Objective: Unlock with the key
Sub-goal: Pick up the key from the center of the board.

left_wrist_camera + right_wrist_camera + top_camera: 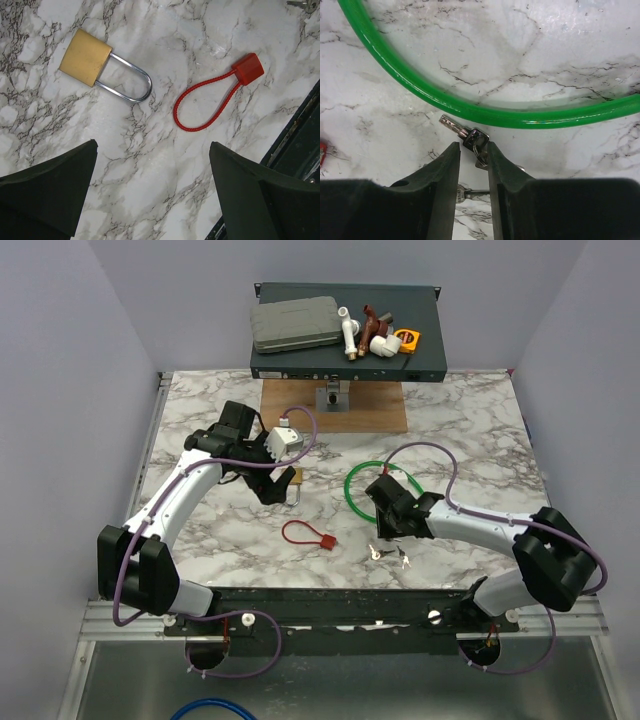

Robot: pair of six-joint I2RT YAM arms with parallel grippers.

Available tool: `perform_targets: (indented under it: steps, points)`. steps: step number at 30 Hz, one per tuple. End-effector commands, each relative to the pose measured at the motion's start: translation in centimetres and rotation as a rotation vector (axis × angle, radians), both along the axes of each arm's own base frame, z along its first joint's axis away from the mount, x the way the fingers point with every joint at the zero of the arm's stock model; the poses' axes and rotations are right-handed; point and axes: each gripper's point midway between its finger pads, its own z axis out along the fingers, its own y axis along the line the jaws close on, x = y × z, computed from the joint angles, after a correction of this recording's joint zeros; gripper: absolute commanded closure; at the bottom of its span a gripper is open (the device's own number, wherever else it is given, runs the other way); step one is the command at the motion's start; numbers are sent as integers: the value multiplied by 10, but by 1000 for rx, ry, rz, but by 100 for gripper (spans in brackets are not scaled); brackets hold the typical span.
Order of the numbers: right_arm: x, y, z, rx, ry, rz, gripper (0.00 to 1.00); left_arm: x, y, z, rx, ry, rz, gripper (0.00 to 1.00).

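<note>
A bunch of keys (470, 136) lies on the marble table (460, 440) just below a green ring (470, 112). My right gripper (472, 145) stands low over it, jaws narrowed around the key ring. The right finger touches the dark key head. A small gap shows at the left finger. In the top view the keys (388, 554) lie just in front of that gripper (385, 530). A brass padlock (85, 56) with a closed steel shackle lies flat, far from the keys. My left gripper (153, 145) hovers wide open near it, holding nothing.
A red cable loop (248, 68) lies between the padlock and the keys. At the back stands a wooden board (370, 410) carrying a small metal fixture (333, 395). Behind it a dark box (440, 360) carries a grey case, pipe fittings and a tape measure.
</note>
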Motion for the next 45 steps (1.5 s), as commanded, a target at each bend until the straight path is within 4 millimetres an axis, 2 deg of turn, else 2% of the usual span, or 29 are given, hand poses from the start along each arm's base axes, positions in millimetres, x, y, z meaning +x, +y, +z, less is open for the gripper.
perform_targets:
  steps: [1, 3, 6, 10, 12, 19, 24, 29, 32, 35, 36, 43, 45]
  points:
    - [2, -2, -8, -33, -12, 4, 73, -4, -8, 7, -40, 16, -17, 7]
    - [0, -2, -10, -31, 4, 10, 78, -3, -8, 8, -42, 14, -14, 7]
    - [-2, -1, -12, -30, 13, 15, 81, -3, -9, 10, -50, 8, -15, 7]
    - [-2, 6, -9, -12, 26, 43, 99, -1, -12, 17, -60, -17, -32, 6]
    - [1, 13, -2, 14, 14, 67, 99, 1, -15, 25, -72, -39, -49, 4]
    - [22, 55, 56, 172, -119, 222, 99, -5, -25, 55, -85, -80, -192, 1]
    - [30, 83, 108, 309, -239, 338, 99, -8, -29, 81, -100, -198, -342, 1]
    - [28, 112, 158, 436, -303, 450, 99, -36, -35, 97, -170, -395, -560, 1]
    - [27, 124, 182, 494, -327, 492, 99, -44, -37, 99, -196, -495, -588, 1]
    - [27, 133, 202, 530, -354, 524, 99, -50, -38, 99, -197, -626, -610, 1]
    - [29, 134, 208, 535, -369, 526, 99, -45, -41, 106, -204, -700, -597, 1]
    - [32, 147, 241, 594, -416, 561, 99, -33, -54, 112, -195, -1068, -539, 3]
    - [31, 150, 244, 606, -417, 570, 99, -28, -57, 124, -184, -1221, -512, 3]
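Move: The pair of keys to be picked up lies practically under the right fingertips, about 1 cm below. The green hose loop centres some 10 cm ahead of that hand, its near rim just beyond the keys. A second key set sits 4 cm back and 3 cm left of the right hand, a third 6 cm back and 4 cm right. From the left hand, the aimed-at keys lie about 24 cm right, 8 cm back and 14 cm down. Down only about half a centimetre, the right hand shuts its fingers on the keys, then lifts them some 22 cm, swinging about 13 cm left and tipping its fingers up towards the left and forward, some 45 degrees in all. Meanwhile the open left hand rises 8 cm, draws back 5 cm and shifts right towards the keys, tipping its fingers up and turning clockwise. ##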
